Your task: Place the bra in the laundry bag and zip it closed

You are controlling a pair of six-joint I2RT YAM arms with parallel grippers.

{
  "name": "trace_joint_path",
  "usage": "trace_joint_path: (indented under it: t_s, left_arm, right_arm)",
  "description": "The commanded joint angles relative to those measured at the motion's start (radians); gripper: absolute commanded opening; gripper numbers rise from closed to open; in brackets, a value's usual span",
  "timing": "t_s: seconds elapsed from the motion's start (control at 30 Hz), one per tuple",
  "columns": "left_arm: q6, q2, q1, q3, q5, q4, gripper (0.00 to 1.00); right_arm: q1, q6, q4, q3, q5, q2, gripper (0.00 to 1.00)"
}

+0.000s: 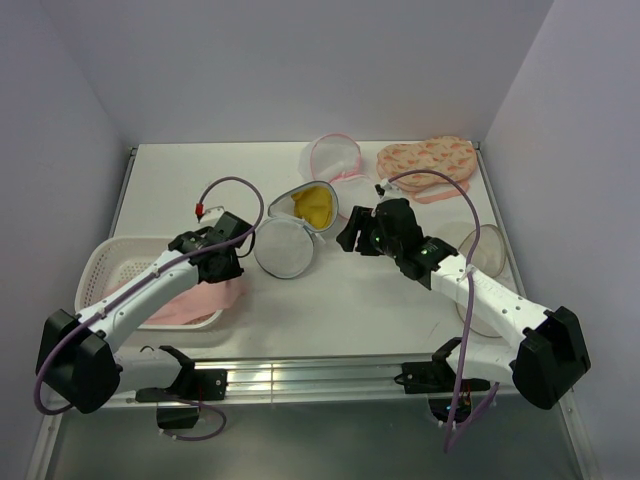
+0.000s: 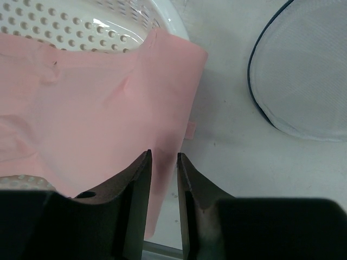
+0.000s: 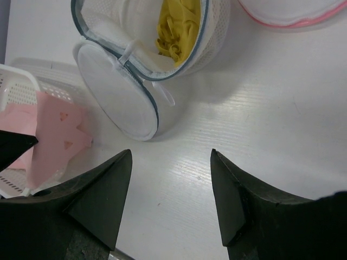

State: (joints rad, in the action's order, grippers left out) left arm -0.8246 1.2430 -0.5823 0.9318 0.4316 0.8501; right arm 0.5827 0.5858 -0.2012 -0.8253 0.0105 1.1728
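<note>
The laundry bag (image 1: 285,245) lies open at the table's middle, its two white mesh domes joined by a grey zip rim. A crumpled yellow bra (image 1: 315,205) sits in the far dome, also clear in the right wrist view (image 3: 176,27). My left gripper (image 1: 240,240) hovers just left of the near dome (image 2: 303,76), over a pink cloth's edge. Its jaws (image 2: 164,154) stand a narrow gap apart with nothing clamped. My right gripper (image 1: 350,232) hangs just right of the bag (image 3: 119,97), its jaws (image 3: 171,153) wide open over bare table.
A white perforated basket (image 1: 105,265) at the left holds the pink cloth (image 1: 200,300), which drapes over its right rim (image 2: 81,108). A pink-rimmed mesh bag (image 1: 338,158) and a peach patterned padded piece (image 1: 428,160) lie at the back. Another mesh piece (image 1: 482,255) lies by the right arm.
</note>
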Motion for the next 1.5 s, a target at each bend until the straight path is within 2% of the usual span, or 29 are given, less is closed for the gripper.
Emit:
trace_joint_path:
  t_s: [0.0, 0.33, 0.53, 1.13, 1.33, 1.47]
  left_arm:
    - [0.018, 0.006, -0.004, 0.01, 0.006, -0.028, 0.31]
    - [0.021, 0.021, -0.005, 0.002, 0.004, -0.037, 0.3]
    - [0.022, 0.024, -0.004, -0.004, 0.001, -0.046, 0.26]
    - [0.024, -0.013, -0.002, 0.048, 0.045, 0.006, 0.0]
    - [0.076, -0.045, 0.01, 0.226, 0.116, 0.107, 0.0]
    - [0.125, -0.008, 0.012, 0.442, 0.163, 0.187, 0.0]
  right_arm:
    - [0.003, -0.001, 0.034, 0.008, 0.009, -0.021, 0.67]
    - [0.003, -0.003, 0.043, 0.015, 0.009, -0.016, 0.66]
    - [0.003, -0.006, 0.043, 0.015, 0.009, -0.012, 0.65]
    - [0.003, -0.007, 0.037, 0.002, 0.006, -0.004, 0.63]
    - [0.003, -0.007, 0.031, -0.011, 0.003, -0.015, 0.63]
    - [0.003, -0.009, 0.02, -0.023, 0.008, -0.024, 0.63]
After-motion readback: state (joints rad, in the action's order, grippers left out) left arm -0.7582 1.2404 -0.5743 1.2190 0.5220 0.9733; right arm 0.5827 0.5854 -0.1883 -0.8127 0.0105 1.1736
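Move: The free edge of the pink cloth, draped over the basket's right rim, lies practically between my half-open left fingers, perhaps 1 cm lower. The basket's middle is about 16 cm to my left and 2 cm back. The laundry bag's open lid lies some 9 cm right and 6 cm ahead, with the bag itself about 14 cm right and 14 cm ahead. From my right hand, that cloth edge is roughly 23 cm left, 5 cm back and 7 cm below. With barely half a centimetre of sinking and easing forward, I shut my left fingers on the pink cloth's overhanging edge and pinch it. Then I pull quickly up about 9 cm and some 3 cm forward, my fingertips swinging forward by about 10 degrees, the cloth still between them. ##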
